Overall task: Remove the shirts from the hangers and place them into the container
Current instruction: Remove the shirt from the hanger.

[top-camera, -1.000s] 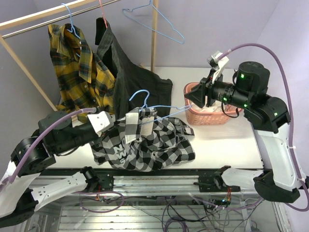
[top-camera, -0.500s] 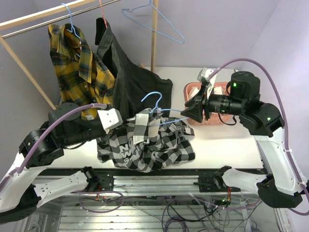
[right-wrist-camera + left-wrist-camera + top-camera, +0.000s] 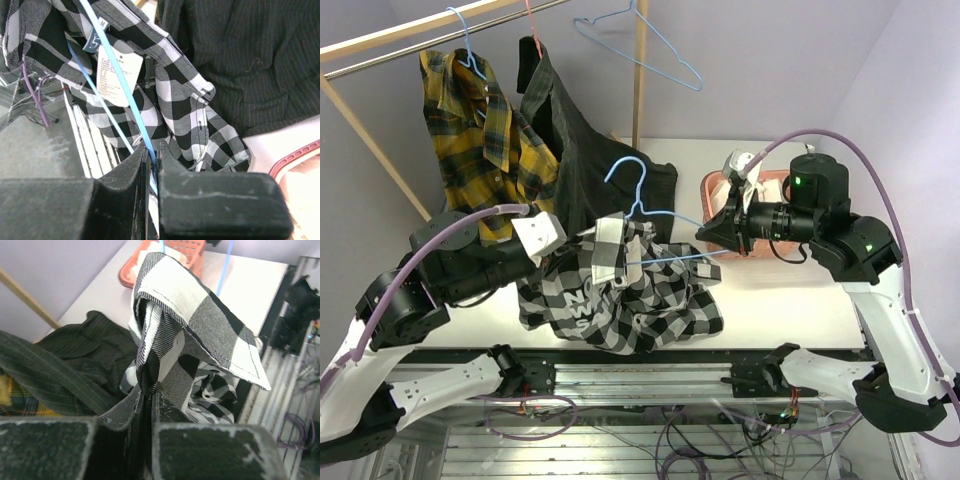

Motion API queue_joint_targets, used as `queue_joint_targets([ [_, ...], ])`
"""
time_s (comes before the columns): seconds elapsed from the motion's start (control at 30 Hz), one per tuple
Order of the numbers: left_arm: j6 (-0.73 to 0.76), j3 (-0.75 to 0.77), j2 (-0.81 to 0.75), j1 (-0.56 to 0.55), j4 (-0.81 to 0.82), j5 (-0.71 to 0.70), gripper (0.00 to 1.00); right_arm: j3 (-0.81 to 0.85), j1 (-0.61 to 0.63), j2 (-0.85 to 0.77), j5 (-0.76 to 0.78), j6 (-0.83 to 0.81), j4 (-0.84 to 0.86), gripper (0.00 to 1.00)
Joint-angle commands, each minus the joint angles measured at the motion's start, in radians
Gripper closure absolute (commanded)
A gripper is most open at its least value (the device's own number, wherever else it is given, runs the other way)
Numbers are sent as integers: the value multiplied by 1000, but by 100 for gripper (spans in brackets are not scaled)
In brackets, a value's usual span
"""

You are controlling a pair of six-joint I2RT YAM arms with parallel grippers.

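The black-and-white checked shirt (image 3: 630,300) lies bunched at the table's front, still threaded on a light blue hanger (image 3: 638,190). My left gripper (image 3: 588,240) is shut on the shirt's collar (image 3: 200,325) and holds it up; in the left wrist view the cloth runs straight down between that gripper's (image 3: 147,396) pads. My right gripper (image 3: 708,232) is shut on the hanger's blue wire (image 3: 120,75), which passes between its (image 3: 152,150) closed jaws. The salmon-pink container (image 3: 713,190) stands just behind the right gripper, partly hidden by the arm.
A yellow plaid shirt (image 3: 485,150) and a charcoal pinstriped shirt (image 3: 585,165) hang from the wooden rack (image 3: 410,35) at the back left, the dark one trailing onto the table. An empty blue hanger (image 3: 645,45) hangs on the rack's upright pole.
My right gripper moved left to the hanger's arm and shut on the wire. The left gripper lifted the collar higher and further right, and the hanger's hook rose with it.
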Motion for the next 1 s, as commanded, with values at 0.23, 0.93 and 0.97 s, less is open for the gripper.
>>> queue_joint_targets([
  [0.23, -63, -47, 161, -1, 278, -142, 83, 100, -6, -5, 419, 143, -47, 100],
  [0.93, -160, 44, 362, -3, 188, -555, 3, 261, -7, 34, 749, 216, -257, 100],
  [0.97, -163, 40, 351, -3, 186, -553, 3, 265, -7, 33, 746, 217, -253, 100],
])
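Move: Off to the right hand's front right lies the container, about 22 cm ahead, 22 cm right and 28 cm below; that hand already pinches the right end of the blue hanger. The checked shirt's collar, with the hanger still through it, is some 21 cm to its left, roughly level with it. The left hand, already gripping the shirt, has that collar about 9 cm to its right and a little lower; the dark shirt stands about 18 cm ahead of this hand, 6 cm right and lower. Drawing the pinched hanger away from the left hand and towards the container, the right hand goes about 10 cm right and 5 cm forward, dipping briefly, and turns some 40 degrees clockwise. The left hand sweeps the gripped cloth about 13 cm forward while swinging right and down, then eases back left and slightly up, turning counter-clockwise as its fingers open wide and let go. ##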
